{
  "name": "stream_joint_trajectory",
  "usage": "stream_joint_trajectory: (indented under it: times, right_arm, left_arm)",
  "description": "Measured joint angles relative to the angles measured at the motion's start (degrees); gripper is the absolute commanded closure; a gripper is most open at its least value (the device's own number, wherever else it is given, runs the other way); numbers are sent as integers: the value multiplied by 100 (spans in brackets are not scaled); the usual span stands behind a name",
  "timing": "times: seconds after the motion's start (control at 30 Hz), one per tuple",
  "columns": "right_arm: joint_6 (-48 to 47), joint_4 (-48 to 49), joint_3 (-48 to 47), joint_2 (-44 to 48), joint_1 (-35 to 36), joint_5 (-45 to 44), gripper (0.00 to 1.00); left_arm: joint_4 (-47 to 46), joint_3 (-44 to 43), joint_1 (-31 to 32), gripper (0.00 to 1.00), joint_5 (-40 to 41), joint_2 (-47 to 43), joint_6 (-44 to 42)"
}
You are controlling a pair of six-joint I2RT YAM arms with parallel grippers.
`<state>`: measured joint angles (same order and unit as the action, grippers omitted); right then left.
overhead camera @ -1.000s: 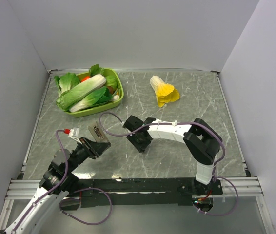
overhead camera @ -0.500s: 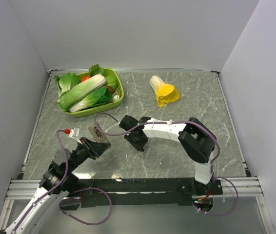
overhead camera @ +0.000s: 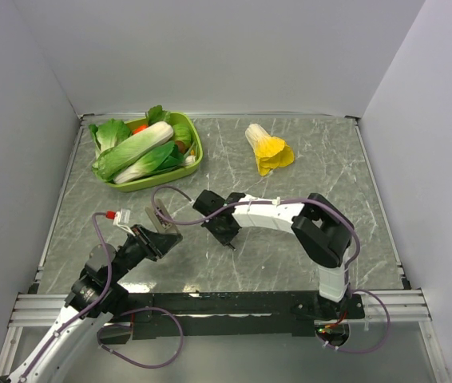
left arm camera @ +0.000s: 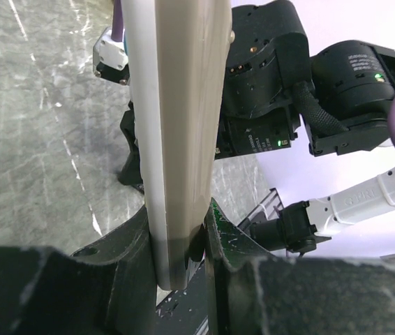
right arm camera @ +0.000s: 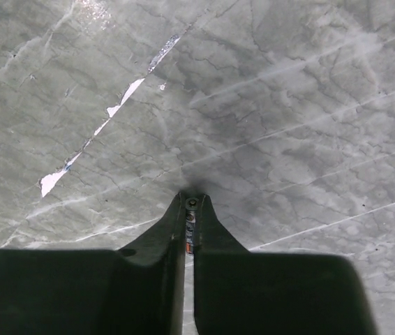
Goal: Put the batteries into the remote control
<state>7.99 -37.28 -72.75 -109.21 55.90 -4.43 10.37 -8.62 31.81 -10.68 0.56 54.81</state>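
Note:
My left gripper is shut on the remote control and holds it raised above the table, left of centre. In the left wrist view the remote stands as a long bar showing its white edge and beige back, its lower end clamped between the fingers. My right gripper points down at the marble table just right of the remote. Its fingers are shut on a thin dark battery, whose metal end shows at the fingertips close above the table.
A green tray full of toy greens sits at the back left. A yellow-and-white toy cabbage lies at the back middle. White walls close the table on three sides. The right arm's wrist hangs close behind the remote.
My right gripper has shifted slightly left toward the remote and closed its fingers on the battery. The left arm and the remote have stayed still.

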Motion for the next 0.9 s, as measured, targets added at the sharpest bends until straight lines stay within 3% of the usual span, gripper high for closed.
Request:
stream_joint_trajectory:
  times: [0.23, 0.43, 0.67, 0.9]
  right_arm:
    - [7, 278, 533, 568, 4, -114, 100]
    - [68, 610, 743, 2144, 7, -122, 100]
    - [101, 1891, 820, 4050, 229, -214, 100]
    - [-61, 3451, 1292, 4577, 726, -57, 100]
  left_arm:
    - [-470, 319, 0, 99, -214, 0, 129]
    - [-1115, 616, 0, 98, -466, 0, 256]
    - [-2157, 638, 0, 99, -723, 251, 444]
    - [-3241, 640, 0, 98, -929, 992, 748]
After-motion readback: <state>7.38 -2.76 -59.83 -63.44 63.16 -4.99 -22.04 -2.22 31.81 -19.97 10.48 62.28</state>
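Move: The right hand is low over the table with the battery already pinched in its nearly shut fingers. The remote control, still held by the left gripper, is about 15 cm to its left, 1 cm back and some 19 cm above. From the right hand, the vegetable basket lies roughly 28 cm ahead and 25 cm left, and the yellow cabbage about 29 cm ahead and 12 cm right. From the left hand, the battery is some 16 cm to the right, 5 cm ahead and 16 cm below. Straight up and fast, the right hand lifts the pinched battery off the table by about 31 cm, easing left in the second half towards the remote control. Meanwhile its fingers swing up some 70 degrees, from pointing down to pointing forward-left. The left hand keeps its grip on the remote control, sinks slightly, then rises about 5 cm net and shifts right, rolling, tipping up a little and turning clockwise. ##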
